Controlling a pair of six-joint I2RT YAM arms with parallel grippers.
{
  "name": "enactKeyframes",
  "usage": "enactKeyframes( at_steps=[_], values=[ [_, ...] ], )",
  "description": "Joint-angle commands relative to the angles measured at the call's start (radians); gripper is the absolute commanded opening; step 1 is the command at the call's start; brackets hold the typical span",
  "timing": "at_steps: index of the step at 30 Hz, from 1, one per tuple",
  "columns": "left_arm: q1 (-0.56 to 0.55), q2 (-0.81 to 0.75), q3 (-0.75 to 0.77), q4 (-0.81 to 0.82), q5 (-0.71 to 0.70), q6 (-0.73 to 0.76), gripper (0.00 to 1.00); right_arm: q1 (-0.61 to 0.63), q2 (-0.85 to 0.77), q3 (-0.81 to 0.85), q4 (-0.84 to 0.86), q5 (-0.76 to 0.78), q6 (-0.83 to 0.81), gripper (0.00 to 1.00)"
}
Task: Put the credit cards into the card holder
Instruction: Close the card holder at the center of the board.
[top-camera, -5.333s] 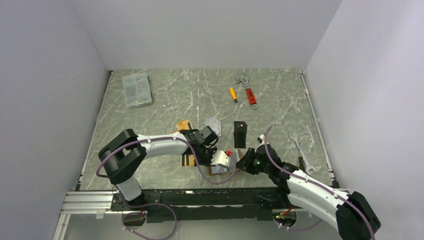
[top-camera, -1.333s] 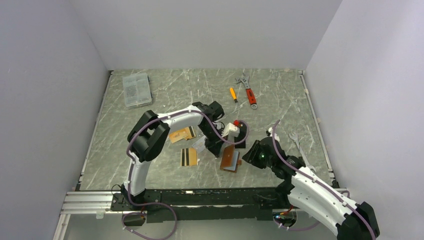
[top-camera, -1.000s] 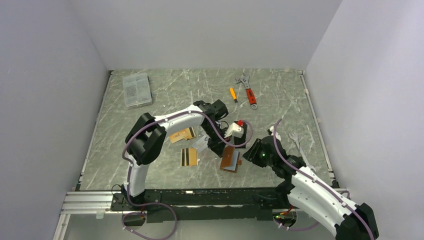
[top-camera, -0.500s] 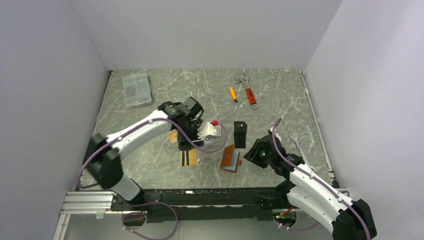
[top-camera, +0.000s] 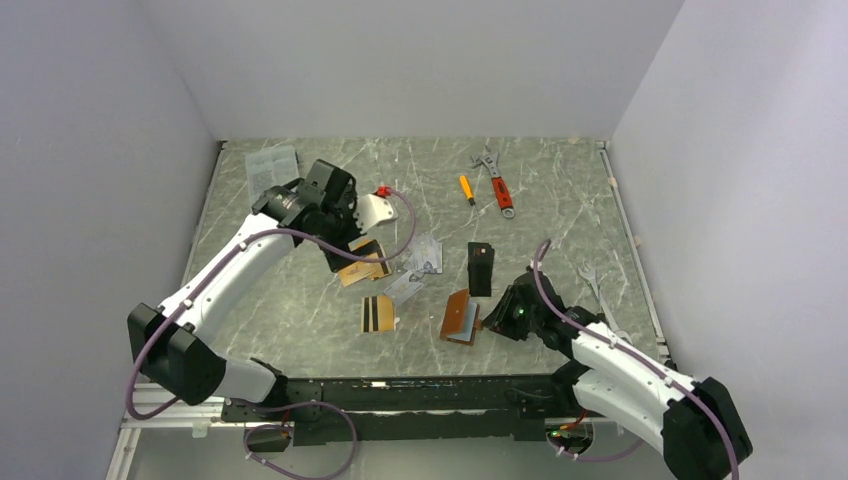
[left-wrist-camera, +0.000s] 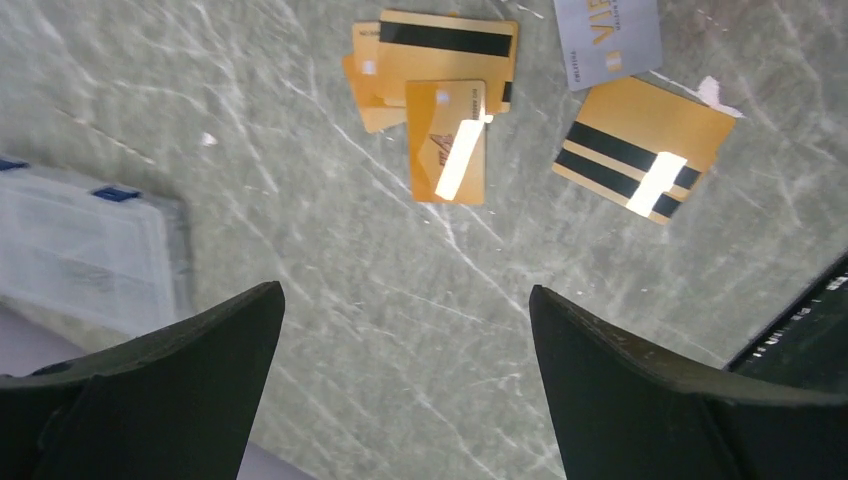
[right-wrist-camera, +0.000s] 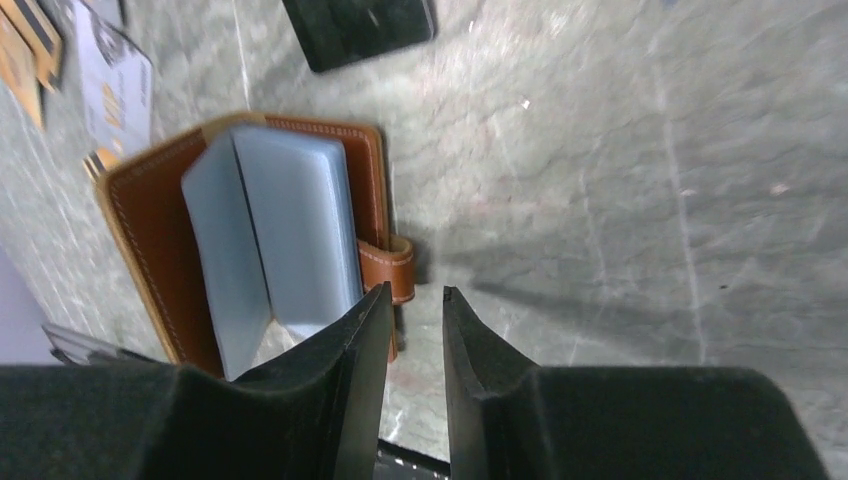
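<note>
The card holder (top-camera: 460, 317) lies open near the front, brown leather (right-wrist-camera: 140, 230) with clear sleeves facing up. Loose credit cards lie to its left: orange ones (top-camera: 362, 262), a gold one with black stripes (top-camera: 377, 313) and silver ones (top-camera: 425, 252). My left gripper (top-camera: 337, 245) hangs open and empty above the table, back-left of the cards; in the left wrist view the orange cards (left-wrist-camera: 446, 140) and the striped card (left-wrist-camera: 640, 150) lie ahead of it (left-wrist-camera: 405, 290). My right gripper (right-wrist-camera: 416, 290) sits low by the holder's snap tab (right-wrist-camera: 388, 268), its jaws a narrow gap apart with only table between.
A black box (top-camera: 480, 268) lies just behind the holder. A clear plastic case (top-camera: 272, 163) sits at the back left, partly behind my left arm. An orange screwdriver (top-camera: 466, 189) and red wrench (top-camera: 497, 180) lie at the back, a spanner (top-camera: 600, 300) at the right.
My left gripper opened and the left arm swung up and back-left, away from the holder. My right gripper kept its narrow gap and stayed beside the holder.
</note>
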Motion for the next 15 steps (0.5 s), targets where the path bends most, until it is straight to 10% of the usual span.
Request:
enactKeyframes(
  at_steps=[1,8,15],
  values=[
    [0.085,0.043,0.015,-0.055,0.223,-0.045,0.99,0.066,0.052,0.016,0.065,-0.054,0.023,0.28],
    [0.080,0.003,-0.117,0.003,0.355,-0.022,0.99,0.083,-0.020,0.093,-0.071,-0.009,-0.057,0.31],
    [0.081,0.056,-0.105,-0.012,0.391,-0.054,0.99,0.040,-0.063,0.169,-0.146,0.037,-0.191,0.56]
  ],
)
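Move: The card holder, half open with its cover tilted up, lies about 5 cm to the right hand's left, 1 cm ahead and 2 cm below. From that hand, the black case is about 12 cm straight ahead, and the striped gold card about 23 cm left and 2 cm ahead. From the high left hand the holder is some 26 cm right, 13 cm back and 18 cm down; the striped card is about 8 cm right, 13 cm back and 20 cm down. The right hand first slides in low, about 2.5 cm back and left and a touch down, towards the strap side of the card holder, then climbs some 5 cm and comes forward again until it is above that side, its slightly parted fingers opening to about half and the wrist turning a little counter-clockwise. Meanwhile the left hand, empty and wide open, sinks about 5 cm and draws back some 4 cm over the table towards the holder's side of the board, tipping about 20 degrees so its fingers point nearly straight down. ##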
